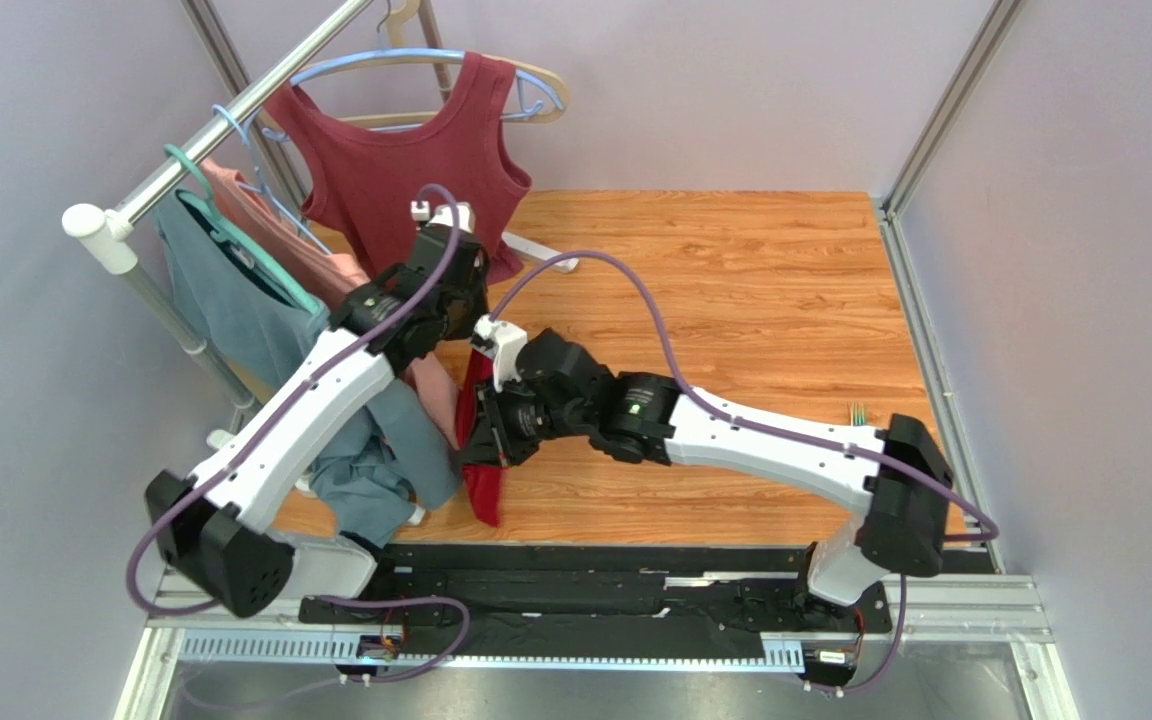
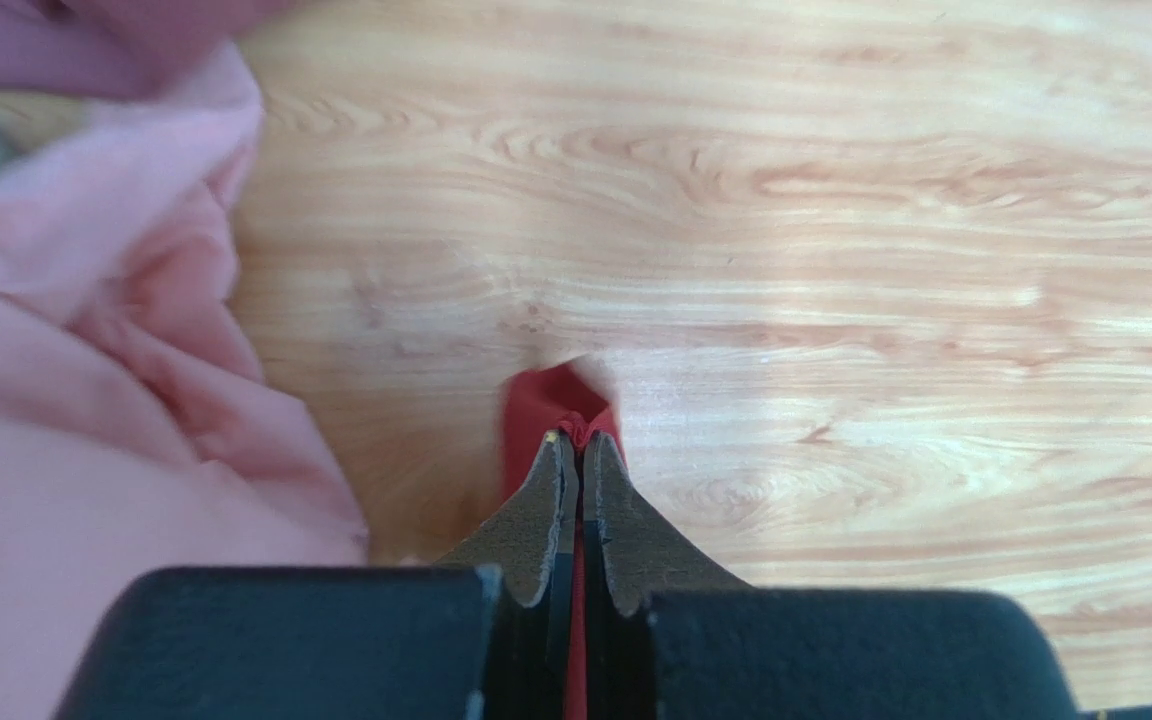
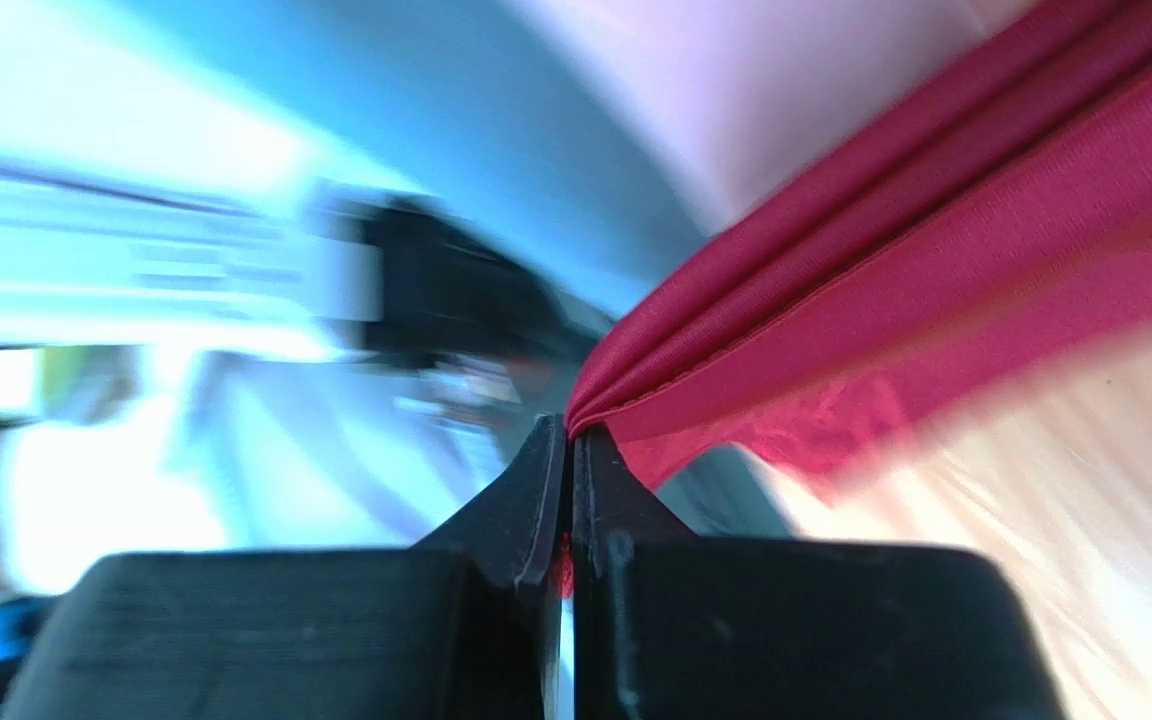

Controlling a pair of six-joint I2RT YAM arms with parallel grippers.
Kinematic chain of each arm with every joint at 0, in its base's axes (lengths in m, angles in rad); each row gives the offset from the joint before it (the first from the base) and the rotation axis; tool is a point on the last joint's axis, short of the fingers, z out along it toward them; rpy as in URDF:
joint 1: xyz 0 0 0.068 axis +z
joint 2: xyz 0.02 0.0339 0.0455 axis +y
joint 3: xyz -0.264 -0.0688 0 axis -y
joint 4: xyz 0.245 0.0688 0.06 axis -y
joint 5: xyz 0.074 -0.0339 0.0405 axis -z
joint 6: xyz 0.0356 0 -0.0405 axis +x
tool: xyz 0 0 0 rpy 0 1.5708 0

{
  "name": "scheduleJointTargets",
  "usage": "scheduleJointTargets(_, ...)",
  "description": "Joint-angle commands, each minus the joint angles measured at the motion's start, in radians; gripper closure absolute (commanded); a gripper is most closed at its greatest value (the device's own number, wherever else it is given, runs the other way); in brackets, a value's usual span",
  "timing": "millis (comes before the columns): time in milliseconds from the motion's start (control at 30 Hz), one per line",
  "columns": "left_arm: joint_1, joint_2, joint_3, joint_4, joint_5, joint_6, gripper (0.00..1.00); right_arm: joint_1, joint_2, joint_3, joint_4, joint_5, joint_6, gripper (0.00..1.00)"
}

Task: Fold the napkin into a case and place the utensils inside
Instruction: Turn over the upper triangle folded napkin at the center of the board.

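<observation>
The napkin is a bright crimson cloth, bunched into a narrow strip that hangs over the wooden table near its left edge. My left gripper holds its upper end. In the left wrist view that gripper is shut on a pinch of napkin above the table. My right gripper grips the strip lower down. In the right wrist view it is shut on a hemmed fold of the napkin. Green tips of the utensils peek out behind the right arm's elbow. The case is not in view.
A clothes rail stands at the back left with a maroon sleeveless top, a grey-blue garment and a pink garment hanging close to the left arm. Walls close in the wooden table on the right and at the back.
</observation>
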Motion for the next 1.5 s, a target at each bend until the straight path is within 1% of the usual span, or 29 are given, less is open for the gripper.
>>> scheduleJointTargets(0, 0.007, -0.064, 0.105, -0.020, -0.063, 0.067, 1.00, 0.008, -0.079, -0.094, 0.328, -0.276, 0.167, 1.00)
scheduleJointTargets(33, 0.005, -0.051, 0.124, -0.032, -0.062, 0.073, 1.00, 0.005, -0.085, -0.120, 0.380, -0.310, 0.191, 1.00)
scheduleJointTargets(67, 0.000, -0.033, 0.141, -0.036, -0.062, 0.076, 1.00, -0.013, -0.088, -0.203, 0.428, -0.333, 0.245, 1.00)
scheduleJointTargets(100, -0.016, 0.014, 0.159, -0.030, -0.062, 0.082, 1.00, -0.029, -0.094, -0.253, 0.562, -0.360, 0.286, 1.00)
scheduleJointTargets(167, -0.047, 0.083, 0.177, -0.013, -0.077, 0.087, 1.00, -0.076, -0.099, -0.366, 0.692, -0.408, 0.352, 1.00)
scheduleJointTargets(200, -0.064, 0.161, 0.193, 0.000, -0.097, 0.082, 1.00, -0.093, -0.099, -0.450, 0.748, -0.419, 0.375, 1.00)
scheduleJointTargets(267, -0.113, 0.252, 0.213, 0.049, -0.094, 0.070, 1.00, -0.144, -0.106, -0.537, 0.781, -0.430, 0.389, 1.00)
scheduleJointTargets(300, -0.128, 0.354, 0.242, 0.061, -0.129, 0.061, 1.00, -0.168, -0.112, -0.650, 0.866, -0.443, 0.411, 1.00)
scheduleJointTargets(367, -0.171, 0.462, 0.294, 0.076, -0.142, 0.064, 1.00, -0.216, -0.128, -0.750, 0.898, -0.457, 0.411, 1.00)
scheduleJointTargets(400, -0.188, 0.563, 0.344, 0.082, -0.195, 0.067, 1.00, -0.268, -0.132, -0.793, 0.914, -0.463, 0.406, 1.00)
scheduleJointTargets(433, -0.197, 0.611, 0.380, 0.079, -0.191, 0.065, 1.00, -0.299, -0.146, -0.884, 0.924, -0.468, 0.406, 1.00)
scheduleJointTargets(467, -0.205, 0.651, 0.412, 0.079, -0.171, 0.062, 1.00, -0.366, -0.151, -0.925, 0.942, -0.485, 0.408, 1.00)
scheduleJointTargets(500, -0.213, 0.709, 0.455, 0.086, -0.168, 0.059, 1.00, -0.400, -0.157, -0.960, 0.971, -0.497, 0.405, 1.00)
scheduleJointTargets(533, -0.219, 0.732, 0.461, 0.134, -0.160, 0.065, 1.00, -0.430, -0.165, -1.012, 0.952, -0.491, 0.371, 1.00)
scheduleJointTargets(567, -0.223, 0.752, 0.470, 0.156, -0.137, 0.070, 1.00, -0.458, -0.168, -1.022, 0.918, -0.494, 0.348, 1.00)
scheduleJointTargets(667, -0.239, 0.829, 0.526, 0.175, -0.114, 0.062, 1.00, -0.568, -0.146, -1.063, 0.908, -0.537, 0.319, 1.00)
scheduleJointTargets(733, -0.240, 0.864, 0.550, 0.184, -0.108, 0.047, 1.00, -0.596, -0.143, -1.057, 0.808, -0.522, 0.273, 1.00)
scheduleJointTargets(800, -0.240, 0.866, 0.529, 0.217, -0.105, 0.044, 1.00, -0.631, -0.143, -1.072, 0.786, -0.525, 0.245, 1.00)
scheduleJointTargets(1000, -0.243, 0.886, 0.504, 0.355, -0.042, 0.057, 1.00, -0.699, -0.151, -1.083, 0.685, -0.496, 0.181, 1.00)
scheduleJointTargets(1100, -0.251, 0.903, 0.521, 0.372, -0.047, 0.053, 1.00, -0.721, -0.148, -1.086, 0.646, -0.489, 0.167, 1.00)
scheduleJointTargets(1200, -0.256, 0.923, 0.532, 0.402, -0.017, 0.050, 1.00, -0.728, -0.177, -1.079, 0.581, -0.471, 0.143, 0.97)
scheduleJointTargets(1233, -0.257, 0.927, 0.536, 0.405, -0.014, 0.053, 0.98, -0.730, -0.194, -1.063, 0.547, -0.435, 0.118, 0.94)
scheduleJointTargets(1267, -0.263, 0.933, 0.543, 0.405, -0.013, 0.054, 0.93, -0.733, -0.232, -1.050, 0.504, -0.410, 0.103, 0.91)
scheduleJointTargets(1300, -0.265, 0.937, 0.547, 0.405, -0.007, 0.059, 0.85, -0.734, -0.256, -1.031, 0.403, -0.379, 0.092, 0.86)
scheduleJointTargets(1333, -0.268, 0.935, 0.546, 0.409, -0.010, 0.067, 0.70, -0.739, -0.276, -0.999, 0.355, -0.329, 0.077, 0.79)
scheduleJointTargets(1367, -0.271, 0.929, 0.546, 0.409, -0.005, 0.071, 0.63, -0.744, -0.322, -0.978, 0.306, -0.310, 0.067, 0.76)
scheduleJointTargets(1400, -0.273, 0.906, 0.546, 0.415, 0.021, 0.082, 0.59, -0.744, -0.347, -0.956, 0.219, -0.281, 0.057, 0.72)
scheduleJointTargets(1433, -0.274, 0.891, 0.547, 0.396, 0.018, 0.087, 0.34, -0.745, -0.370, -0.938, 0.171, -0.225, 0.047, 0.66)
scheduleJointTargets(1467, -0.274, 0.850, 0.547, 0.383, 0.021, 0.091, 0.27, -0.750, -0.413, -0.886, 0.076, -0.195, 0.029, 0.64)
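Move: Both closed grippers already hold the napkin's upper edge, its cloth hanging between them. The left hand's bare board spot is about 22 cm right, 7 ahead and 20 below; the pink shirt's hem hangs roughly 6 cm left, 1 ahead and 12 below that hand. The right hand's bare board spot is also some 22 cm right, 7 ahead and 20 below; the teal shirt's hem is about 9 cm left, 4 ahead and 15 below that hand. Keep both grips shut and lift the napkin another 5 cm, then swing both grippers together to the right and down, about 23 cm across, drifting forward, away from the hanging shirts. Near the board, draw the held edge on to the right. Turn the right wrist some 30 degrees clockwise, the left about 20, then open both grippers at the corners. ##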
